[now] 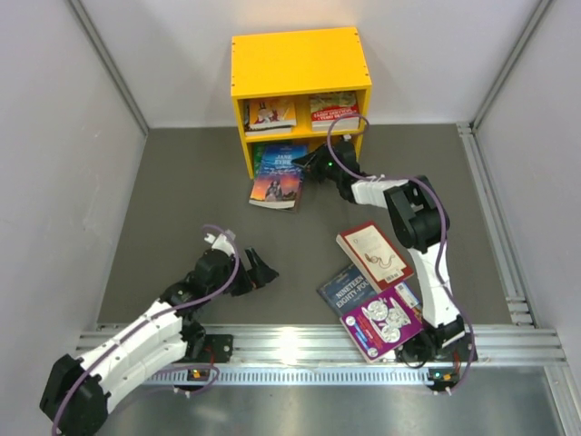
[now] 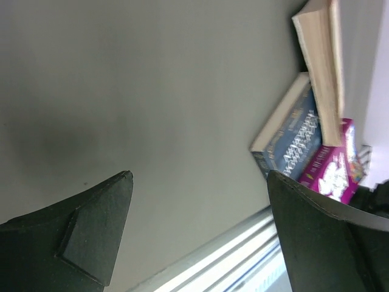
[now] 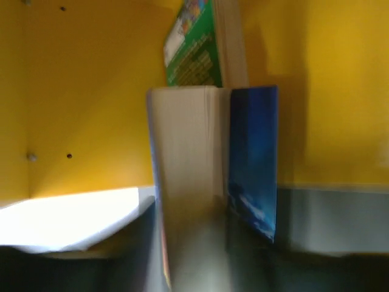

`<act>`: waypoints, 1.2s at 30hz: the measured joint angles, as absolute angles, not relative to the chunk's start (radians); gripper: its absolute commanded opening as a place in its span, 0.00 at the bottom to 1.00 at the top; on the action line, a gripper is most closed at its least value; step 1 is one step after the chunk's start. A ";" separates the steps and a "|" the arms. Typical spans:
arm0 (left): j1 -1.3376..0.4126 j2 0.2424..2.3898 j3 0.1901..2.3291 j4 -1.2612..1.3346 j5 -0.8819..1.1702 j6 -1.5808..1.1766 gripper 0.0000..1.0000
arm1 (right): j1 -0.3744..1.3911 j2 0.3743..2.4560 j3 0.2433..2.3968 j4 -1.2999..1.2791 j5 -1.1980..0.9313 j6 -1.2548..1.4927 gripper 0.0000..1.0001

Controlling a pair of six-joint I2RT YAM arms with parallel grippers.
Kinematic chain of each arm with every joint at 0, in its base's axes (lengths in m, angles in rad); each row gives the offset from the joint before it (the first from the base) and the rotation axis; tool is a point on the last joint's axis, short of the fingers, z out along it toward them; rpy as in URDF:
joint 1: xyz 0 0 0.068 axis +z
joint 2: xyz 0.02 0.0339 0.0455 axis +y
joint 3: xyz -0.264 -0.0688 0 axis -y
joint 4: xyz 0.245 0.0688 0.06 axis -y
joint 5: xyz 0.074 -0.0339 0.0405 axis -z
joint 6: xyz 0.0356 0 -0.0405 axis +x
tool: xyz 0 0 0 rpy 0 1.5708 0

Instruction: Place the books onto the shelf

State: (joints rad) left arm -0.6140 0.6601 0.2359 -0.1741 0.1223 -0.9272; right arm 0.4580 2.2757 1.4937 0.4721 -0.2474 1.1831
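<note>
The yellow shelf [image 1: 300,64] stands at the back with books in both upper compartments [image 1: 270,113]. A green book [image 3: 194,52] leans in the lower left compartment. A blue book [image 1: 283,163] lies half out of that compartment, its cover orange at the bottom. My right gripper [image 1: 311,165] is at its right edge, partly open around the blue book [image 3: 252,152]; the page block fills the space between the jaws. Three books lie loose at front right: red-cream [image 1: 374,254], dark blue [image 1: 349,291], purple [image 1: 383,322]. My left gripper [image 1: 259,271] hangs open over bare mat.
An aluminium rail [image 1: 318,345] runs along the near edge and another [image 1: 495,227] up the right side. White walls close in left, right and back. The left wrist view shows the loose dark blue book [image 2: 292,137] and purple book [image 2: 334,167] at its right.
</note>
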 measured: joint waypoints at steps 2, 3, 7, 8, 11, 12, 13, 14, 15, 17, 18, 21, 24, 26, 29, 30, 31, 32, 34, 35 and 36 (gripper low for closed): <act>-0.614 0.710 0.232 -0.143 0.120 -0.924 0.95 | 0.458 2.308 1.537 0.475 -0.250 1.201 0.69; -0.614 0.746 0.228 -0.122 0.119 -0.924 0.95 | 0.458 2.317 1.545 0.476 -0.255 1.200 0.72; -0.613 0.829 0.218 -0.046 0.123 -0.926 0.94 | 0.458 2.317 1.536 0.490 -0.277 1.197 0.80; -0.613 0.839 0.217 -0.034 0.124 -0.928 0.94 | 0.457 2.313 1.521 0.499 -0.281 1.193 0.80; -0.613 0.870 0.210 0.022 0.127 -0.933 0.94 | 0.455 2.281 1.438 0.536 -0.316 1.172 0.80; -0.613 0.879 0.210 0.036 0.127 -0.933 0.94 | 0.455 2.263 1.404 0.540 -0.328 1.169 0.80; -0.613 0.890 0.210 0.049 0.126 -0.933 0.93 | 0.454 2.245 1.371 0.542 -0.339 1.168 0.80; -0.613 0.905 0.210 0.065 0.125 -0.933 0.93 | 0.453 2.225 1.331 0.551 -0.348 1.165 0.81; -0.613 0.920 0.214 0.078 0.121 -0.931 0.93 | 0.451 2.210 1.302 0.555 -0.356 1.163 0.81; -0.613 0.964 0.235 0.090 0.112 -0.923 0.91 | 0.447 2.176 1.241 0.561 -0.366 1.158 0.81; -0.613 0.994 0.253 0.097 0.107 -0.916 0.90 | 0.447 2.164 1.222 0.561 -0.369 1.153 0.81; -0.612 1.114 0.319 0.120 0.089 -0.898 0.78 | 0.447 2.141 1.197 0.558 -0.379 1.139 0.81; -0.611 1.261 0.401 0.148 0.082 -0.877 0.56 | 0.446 2.140 1.200 0.555 -0.387 1.126 0.81; -0.610 1.380 0.491 0.135 0.072 -0.860 0.46 | 0.444 2.140 1.214 0.533 -0.394 1.121 0.80; -0.610 1.568 0.664 0.119 0.048 -0.839 0.43 | 0.444 2.141 1.252 0.508 -0.408 1.118 0.80; -0.610 1.612 0.713 0.115 0.036 -0.836 0.42 | 0.444 2.141 1.264 0.507 -0.413 1.118 0.80; -0.610 1.653 0.758 0.109 0.022 -0.834 0.40 | 0.444 2.141 1.276 0.506 -0.416 1.118 0.80; -0.610 1.681 0.788 0.104 0.008 -0.836 0.36 | 0.444 2.142 1.292 0.506 -0.420 1.118 0.80; -0.610 1.733 0.846 0.097 -0.023 -0.838 0.31 | 0.444 2.143 1.315 0.504 -0.425 1.118 0.80; -0.610 1.750 0.868 0.093 -0.036 -0.839 0.28 | 0.444 2.143 1.324 0.504 -0.427 1.117 0.81; -0.611 1.765 0.887 0.085 -0.050 -0.841 0.24 | 0.445 2.144 1.333 0.505 -0.431 1.116 0.81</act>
State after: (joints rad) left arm -0.6106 1.7653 0.8867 0.0849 -0.0502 -0.8413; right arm 0.4454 2.1445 1.3334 0.5045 -0.4309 1.1160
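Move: At the mouth of the lower shelf, the right hand already grips the blue book by its right edge. The book's middle lies about 7 cm to the hand's left and 4 cm back; the green book is some 9 cm left and 6 cm farther in, a little lower. From the open left hand, the blue book's middle is roughly 28 cm ahead, 5 cm right and about level; the Nineteen Eighty-Four book lies some 23 cm right, 1 cm ahead and 6 cm lower. Opening its fingers early, the right hand lets go of the blue book and draws back about 7 cm, sinking a little, then lifts some 4 cm and eases slightly forward, open fingers still around the book's edge. The left hand first sinks, then sweeps forward about 17 cm and 8 cm right towards the book's near end, mostly closing its fingers and rolling about 15 degrees, left side up. ##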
